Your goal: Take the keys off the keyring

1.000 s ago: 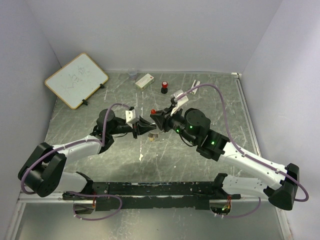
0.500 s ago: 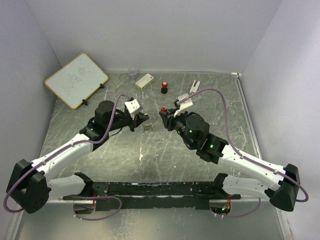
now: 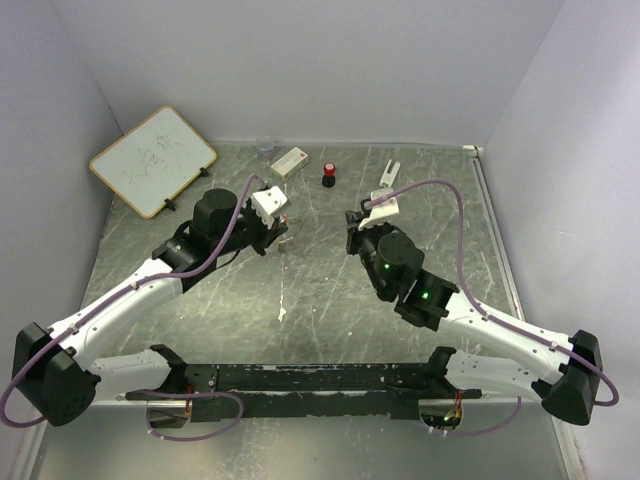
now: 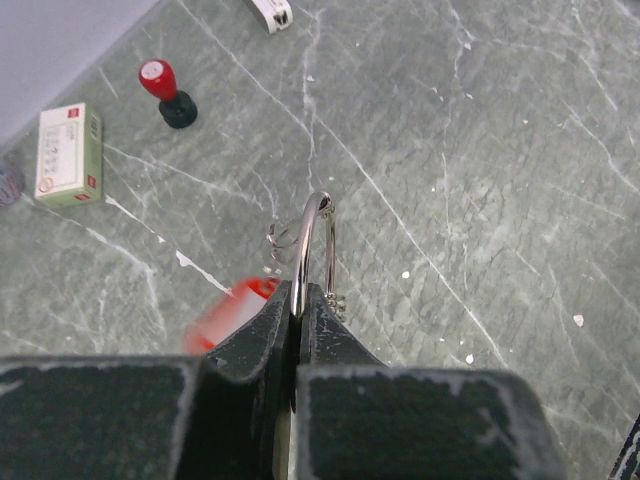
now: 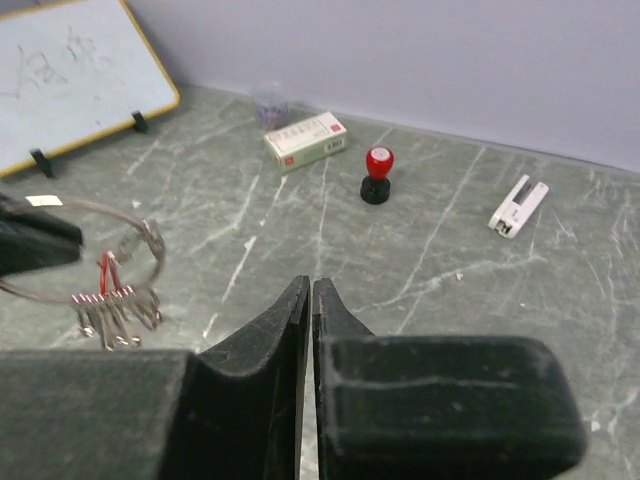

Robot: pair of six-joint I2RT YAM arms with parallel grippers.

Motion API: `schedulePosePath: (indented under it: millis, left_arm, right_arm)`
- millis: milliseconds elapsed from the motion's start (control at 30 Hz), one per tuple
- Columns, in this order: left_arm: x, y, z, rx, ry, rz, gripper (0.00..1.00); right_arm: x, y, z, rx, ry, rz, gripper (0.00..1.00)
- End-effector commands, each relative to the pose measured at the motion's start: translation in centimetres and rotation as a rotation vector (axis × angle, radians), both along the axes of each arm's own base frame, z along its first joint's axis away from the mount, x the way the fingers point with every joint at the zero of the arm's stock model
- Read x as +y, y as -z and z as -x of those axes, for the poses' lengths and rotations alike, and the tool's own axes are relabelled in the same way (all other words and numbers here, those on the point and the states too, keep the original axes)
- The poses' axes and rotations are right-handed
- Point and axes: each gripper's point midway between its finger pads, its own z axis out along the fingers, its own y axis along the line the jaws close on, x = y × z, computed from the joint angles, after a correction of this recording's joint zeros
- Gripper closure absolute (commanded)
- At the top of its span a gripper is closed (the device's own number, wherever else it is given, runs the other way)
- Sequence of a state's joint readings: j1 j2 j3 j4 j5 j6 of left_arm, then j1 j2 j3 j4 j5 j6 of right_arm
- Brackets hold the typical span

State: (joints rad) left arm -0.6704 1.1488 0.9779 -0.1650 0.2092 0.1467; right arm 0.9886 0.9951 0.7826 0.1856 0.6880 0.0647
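The keyring (image 4: 316, 240), a thin silver wire ring, stands edge-on between the shut fingers of my left gripper (image 4: 300, 296), held above the table. A red-headed key (image 4: 226, 314) shows as a blur just left of those fingers, and small silver keys (image 4: 338, 300) peek out on their right. In the right wrist view the keyring (image 5: 112, 243) hangs at the far left with its keys (image 5: 115, 312) bunched under it. My right gripper (image 5: 310, 290) is shut with nothing between its fingers. In the top view the left gripper (image 3: 283, 230) and right gripper (image 3: 353, 222) stand a short gap apart.
A whiteboard (image 3: 152, 160) leans at the back left. Along the back wall stand a clear cup (image 3: 265, 148), a white box (image 3: 290, 161), a red-topped black stamp (image 3: 328, 176) and a small white clip-like object (image 3: 388, 173).
My right gripper has lost the red-headed key, shut empty and drawn back to the right. The left arm has carried the ring farther back and slightly left.
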Motion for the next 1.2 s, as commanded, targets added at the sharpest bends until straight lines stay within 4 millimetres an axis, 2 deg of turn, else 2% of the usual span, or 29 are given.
schedulePosePath:
  millis: [0, 67, 200, 267, 333, 433, 533, 667, 833, 1167]
  left_arm:
    - [0.7, -2.4, 0.1, -0.025, -0.051, -0.041, 0.93]
    - [0.7, -3.3, 0.4, -0.03, -0.052, -0.05, 0.93]
    - [0.7, -4.5, 1.1, -0.021, -0.042, -0.071, 0.93]
    - [0.7, -4.6, 1.6, -0.004, -0.037, -0.088, 0.93]
    - [0.5, -4.4, 2.0, 0.013, -0.034, -0.106, 0.93]
    - [0.0, -3.7, 3.1, 0.065, 0.013, -0.143, 0.93]
    - [-1.1, -3.6, 5.0, 0.135, 0.107, -0.156, 0.93]
    - [-1.9, -5.2, 7.0, 0.138, 0.18, -0.091, 0.93]
    - [-1.4, -7.7, 7.6, 0.105, 0.158, 0.0, 0.93]
    - [-1.7, -7.8, 8.5, 0.143, 0.185, 0.035, 0.93]
  right_arm:
    - [0.2, 1.6, -0.1, 0.003, -0.001, 0.022, 0.89]
    - [0.8, 2.2, 0.1, 0.002, -0.035, 0.024, 0.76]
    - [1.5, 3.0, 0.6, -0.011, -0.094, 0.01, 0.62]
    - [1.5, 3.2, 0.9, -0.023, -0.11, -0.01, 0.48]
    - [1.6, 3.4, 1.3, -0.038, -0.137, -0.033, 0.43]
    - [1.7, 3.3, 2.1, -0.07, -0.181, -0.091, 0.41]
    - [1.5, 3.4, 2.9, -0.102, -0.214, -0.139, 0.43]
    - [1.2, 3.2, 4.0, -0.138, -0.265, -0.185, 0.45]
    - [2.4, 2.9, 5.5, -0.128, -0.375, -0.181, 0.44]
    - [4.1, 3.2, 7.6, -0.124, -0.526, -0.224, 0.45]
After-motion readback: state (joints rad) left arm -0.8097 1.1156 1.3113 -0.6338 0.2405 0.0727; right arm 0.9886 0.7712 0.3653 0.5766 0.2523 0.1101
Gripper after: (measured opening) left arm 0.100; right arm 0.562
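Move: The bunch of keys hangs from the ring in the left fingers, about 9 cm to the right hand's left, 2 cm ahead and some 7 cm below it. From the left hand, the bunch lies about 3 cm right, 2 cm ahead and 3 cm down. The swinging red fob is some 2 cm farther out than the bunch, 2 cm left of it and a little lower. Keys and ring travel in the left fingers' kept hold, up, then back with a short dip, ending some 8 cm back and 6 cm higher. The right hand, shut and empty, opens past half while sinking about 6 cm, then draws back 6 cm and slightly left and up, turning counter-clockwise towards the bunch as the gap narrows; no touch yet. ##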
